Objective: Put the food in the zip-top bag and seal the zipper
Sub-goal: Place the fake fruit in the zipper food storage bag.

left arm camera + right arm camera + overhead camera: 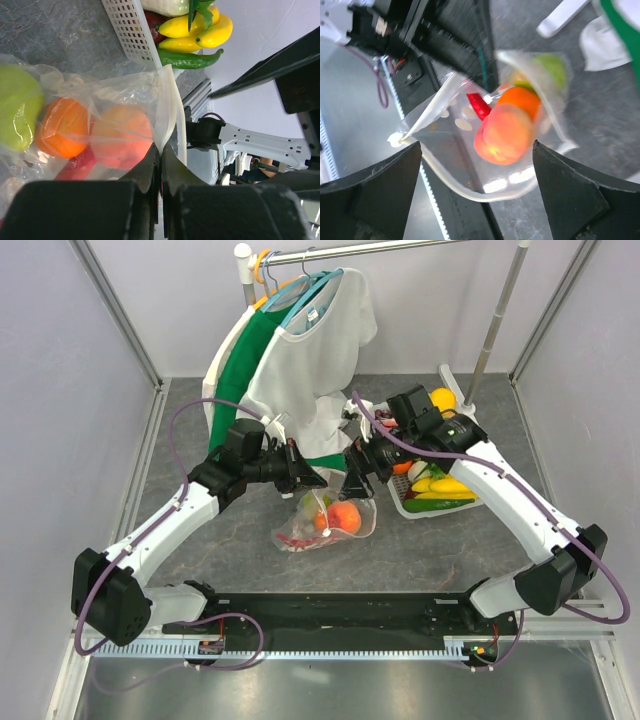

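The zip-top bag (345, 530) hangs slack over the table middle with its mouth open. Inside it lie food pieces: a peach (507, 135), an orange (520, 100), a green apple (551, 70) and a red chili (479, 106). My left gripper (312, 480) is shut on the bag's mouth edge (167, 100), pinching the plastic between its fingertips (150, 165). My right gripper (476, 150) stands wide open just above the bag's mouth, holding nothing. The pale zipper (455, 185) curves along the open rim below the peach.
A white slotted basket (402, 507) at the right holds more toy food: yellow pieces (200, 30) and a green chili (192, 60). White and green garments (300, 350) hang on a rack at the back. Side walls close in left and right.
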You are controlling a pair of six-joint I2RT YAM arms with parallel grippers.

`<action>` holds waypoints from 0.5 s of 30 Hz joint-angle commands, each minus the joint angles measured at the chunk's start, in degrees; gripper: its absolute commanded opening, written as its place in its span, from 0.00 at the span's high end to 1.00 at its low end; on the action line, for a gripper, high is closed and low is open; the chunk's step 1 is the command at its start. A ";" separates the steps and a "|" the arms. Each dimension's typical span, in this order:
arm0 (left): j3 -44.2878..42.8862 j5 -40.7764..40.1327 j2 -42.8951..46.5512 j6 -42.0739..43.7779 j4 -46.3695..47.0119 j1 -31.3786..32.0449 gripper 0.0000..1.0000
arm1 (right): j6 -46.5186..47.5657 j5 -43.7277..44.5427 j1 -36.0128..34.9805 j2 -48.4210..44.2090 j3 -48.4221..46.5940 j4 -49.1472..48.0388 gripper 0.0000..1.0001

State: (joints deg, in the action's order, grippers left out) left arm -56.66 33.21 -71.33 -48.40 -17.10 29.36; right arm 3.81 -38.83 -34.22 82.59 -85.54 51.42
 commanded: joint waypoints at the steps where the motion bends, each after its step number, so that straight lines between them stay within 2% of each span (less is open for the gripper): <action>1: -0.82 0.63 -0.04 -1.78 1.55 -0.27 0.98 | -0.73 3.24 3.00 -0.15 -5.86 -0.19 0.02; 6: -1.08 0.27 0.40 -1.26 1.55 -0.27 0.98 | 3.20 2.60 17.41 3.01 -10.60 7.45 0.02; 7: -0.99 0.27 0.49 -1.17 1.55 -0.27 0.98 | 6.61 3.49 21.52 3.54 -11.75 11.12 0.02; 10: -0.64 0.45 0.67 -1.08 1.46 -0.27 0.98 | 12.51 6.64 27.17 5.30 -15.88 17.81 0.02; 11: -0.55 0.45 0.84 -0.99 1.55 -0.27 0.98 | 17.23 7.18 30.84 5.74 -17.02 19.49 0.02; 13: -0.47 0.54 0.84 -0.99 1.55 -0.27 0.98 | 21.22 10.16 33.94 6.97 -17.12 22.22 0.02; 14: -0.46 0.54 0.84 -0.91 1.46 -0.27 0.98 | 24.45 10.79 38.39 7.41 -16.77 22.84 0.02; 15: -0.46 0.63 0.93 -0.99 1.46 -0.27 0.98 | 25.44 11.49 40.00 8.54 -16.59 23.37 0.02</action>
State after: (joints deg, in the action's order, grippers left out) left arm -56.66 33.19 -71.31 -48.40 -17.08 29.36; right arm 17.54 -31.92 -0.78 89.23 -100.22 66.30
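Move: The red fruit on the basket's right side lies some 31 cm right and 14 cm ahead of the empty right hand, about 9 cm lower. The green cabbage is 19 cm right and 15 cm ahead, the yellow squash 29 cm right and 6 cm ahead. From the left hand, the red fruit is about 36 cm right, 13 cm ahead and 6 cm lower. Right hand, fingers staying open, swings about 19 cm right and 12 cm forward from the bag over the basket. ##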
